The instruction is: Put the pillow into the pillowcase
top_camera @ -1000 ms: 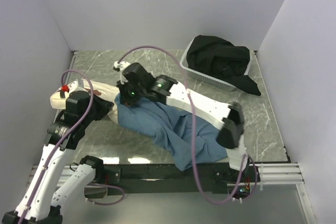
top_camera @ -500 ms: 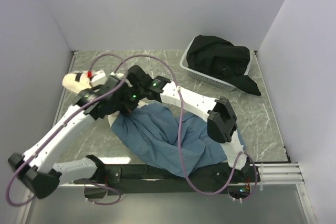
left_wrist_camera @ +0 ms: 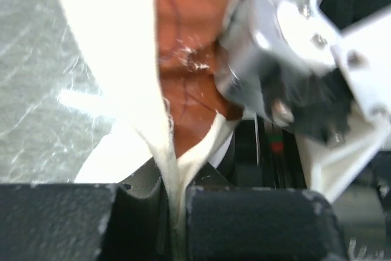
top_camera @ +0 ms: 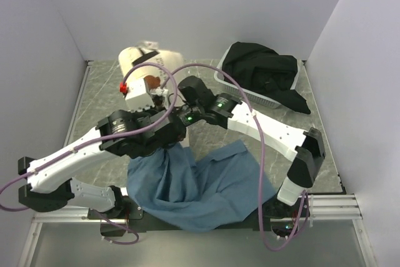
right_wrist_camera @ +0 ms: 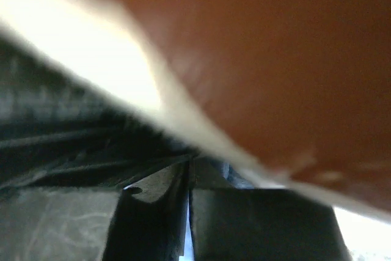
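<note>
The cream-white pillow point(top_camera: 134, 60) with its brown bear print point(top_camera: 152, 83) is raised at the back of the table. My left gripper point(top_camera: 149, 101) is shut on its edge. In the left wrist view the cream pillow point(left_wrist_camera: 110, 41) is pinched in a fold between the left gripper point(left_wrist_camera: 174, 181) jaws. My right gripper point(top_camera: 170, 95) is right beside it, under the pillow point(right_wrist_camera: 91, 53). In the right wrist view the right gripper point(right_wrist_camera: 189, 166) is closed to a thin slit, with a bit of blue cloth at its tips. The dusty-blue pillowcase point(top_camera: 194, 182) hangs bunched from under the arms toward the table's front edge.
A white basket point(top_camera: 250, 95) at the back right holds black clothing point(top_camera: 262, 70), some spilling over its right side. Grey walls enclose the marble table point(top_camera: 100, 98) on the left, back and right. Purple cables loop over both arms.
The pillow has been carried from the table's left edge up to the back middle. Both grippers moved with it, and the pillowcase was drawn toward the front edge.
</note>
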Robot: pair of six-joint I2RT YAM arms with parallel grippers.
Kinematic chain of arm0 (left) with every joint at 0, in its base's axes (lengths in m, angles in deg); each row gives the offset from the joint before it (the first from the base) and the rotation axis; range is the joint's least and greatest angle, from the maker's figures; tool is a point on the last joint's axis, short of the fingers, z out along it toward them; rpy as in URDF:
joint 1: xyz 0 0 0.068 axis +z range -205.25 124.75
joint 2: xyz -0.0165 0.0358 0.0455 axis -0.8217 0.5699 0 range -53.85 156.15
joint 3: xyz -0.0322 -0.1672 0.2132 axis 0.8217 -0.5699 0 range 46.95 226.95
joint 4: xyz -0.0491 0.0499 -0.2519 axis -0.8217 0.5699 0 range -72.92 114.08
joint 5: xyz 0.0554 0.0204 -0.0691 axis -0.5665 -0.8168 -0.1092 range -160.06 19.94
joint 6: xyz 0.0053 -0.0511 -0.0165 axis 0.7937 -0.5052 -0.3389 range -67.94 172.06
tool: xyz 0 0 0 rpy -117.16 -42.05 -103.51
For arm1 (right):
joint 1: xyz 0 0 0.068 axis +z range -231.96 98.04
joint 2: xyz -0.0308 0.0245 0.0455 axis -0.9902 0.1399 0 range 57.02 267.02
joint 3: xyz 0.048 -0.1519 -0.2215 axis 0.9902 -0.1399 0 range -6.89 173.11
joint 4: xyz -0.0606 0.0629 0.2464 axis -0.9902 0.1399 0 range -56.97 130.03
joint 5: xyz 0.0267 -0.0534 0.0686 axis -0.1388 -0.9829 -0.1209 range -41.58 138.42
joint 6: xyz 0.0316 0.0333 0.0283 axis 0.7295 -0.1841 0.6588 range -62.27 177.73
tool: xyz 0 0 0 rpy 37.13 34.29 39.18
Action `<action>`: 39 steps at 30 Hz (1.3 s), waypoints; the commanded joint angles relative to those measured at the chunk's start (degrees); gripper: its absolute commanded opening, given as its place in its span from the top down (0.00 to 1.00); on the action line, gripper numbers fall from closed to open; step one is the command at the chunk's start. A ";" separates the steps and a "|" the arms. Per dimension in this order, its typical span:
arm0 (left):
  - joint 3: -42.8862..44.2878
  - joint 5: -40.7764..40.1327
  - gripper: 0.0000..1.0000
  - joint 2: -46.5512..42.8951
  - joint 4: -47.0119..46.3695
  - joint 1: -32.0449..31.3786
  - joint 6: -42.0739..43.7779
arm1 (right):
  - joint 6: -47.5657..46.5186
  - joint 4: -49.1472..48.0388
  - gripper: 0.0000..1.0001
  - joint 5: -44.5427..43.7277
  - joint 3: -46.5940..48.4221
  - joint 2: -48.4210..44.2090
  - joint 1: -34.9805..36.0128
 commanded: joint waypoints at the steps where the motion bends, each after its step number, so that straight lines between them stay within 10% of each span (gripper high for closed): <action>1: 8.47 -14.23 0.99 6.30 -15.71 -0.60 -4.46 | 3.27 -6.73 0.96 7.90 -7.22 -0.50 -2.98; 17: 6.80 5.09 0.96 26.44 -26.33 21.20 15.33 | 22.71 -13.54 0.97 -15.82 -20.49 -2.61 -21.11; 22: 12.42 9.38 0.78 35.13 -25.28 21.29 15.33 | 21.76 -13.02 0.98 -20.30 -24.37 -4.63 -26.55; 23: 12.78 10.36 0.60 35.59 -26.06 21.29 15.85 | 21.49 -12.75 0.98 -21.18 -25.33 -5.07 -27.18; 31: 8.30 23.10 0.07 27.08 -43.55 21.73 24.55 | 19.03 -9.24 1.00 -28.57 -27.45 -6.74 -30.70; 39: -2.29 29.86 0.01 14.96 -49.35 27.95 23.33 | 17.88 -4.67 1.00 -34.19 -24.73 -10.87 -32.02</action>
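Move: My left fingers still pinch the pillow's cream edge, with the pillow's middle about 4 cm ahead, level sideways and 4 cm down. The pillowcase bunches around 13 cm back, 12 cm right and 20 cm below. My right hand still holds the case's hem; the pillow's middle is about 8 cm ahead of it, level sideways and at its height. From that right hand the basket of black cloth is some 34 cm ahead, 40 cm right, 22 cm down. I swing both hands forward and down together, drawing pillow and case out over the table. My right hand keeps its pinch on the hem and sweeps about 20 cm forward and as far right, towards the basket, sinking and turning some 60 degrees clockwise. Near the end of its forward reach my left hand opens wide, lets go of the pillow, moves on right and rises about 8 cm above it. ##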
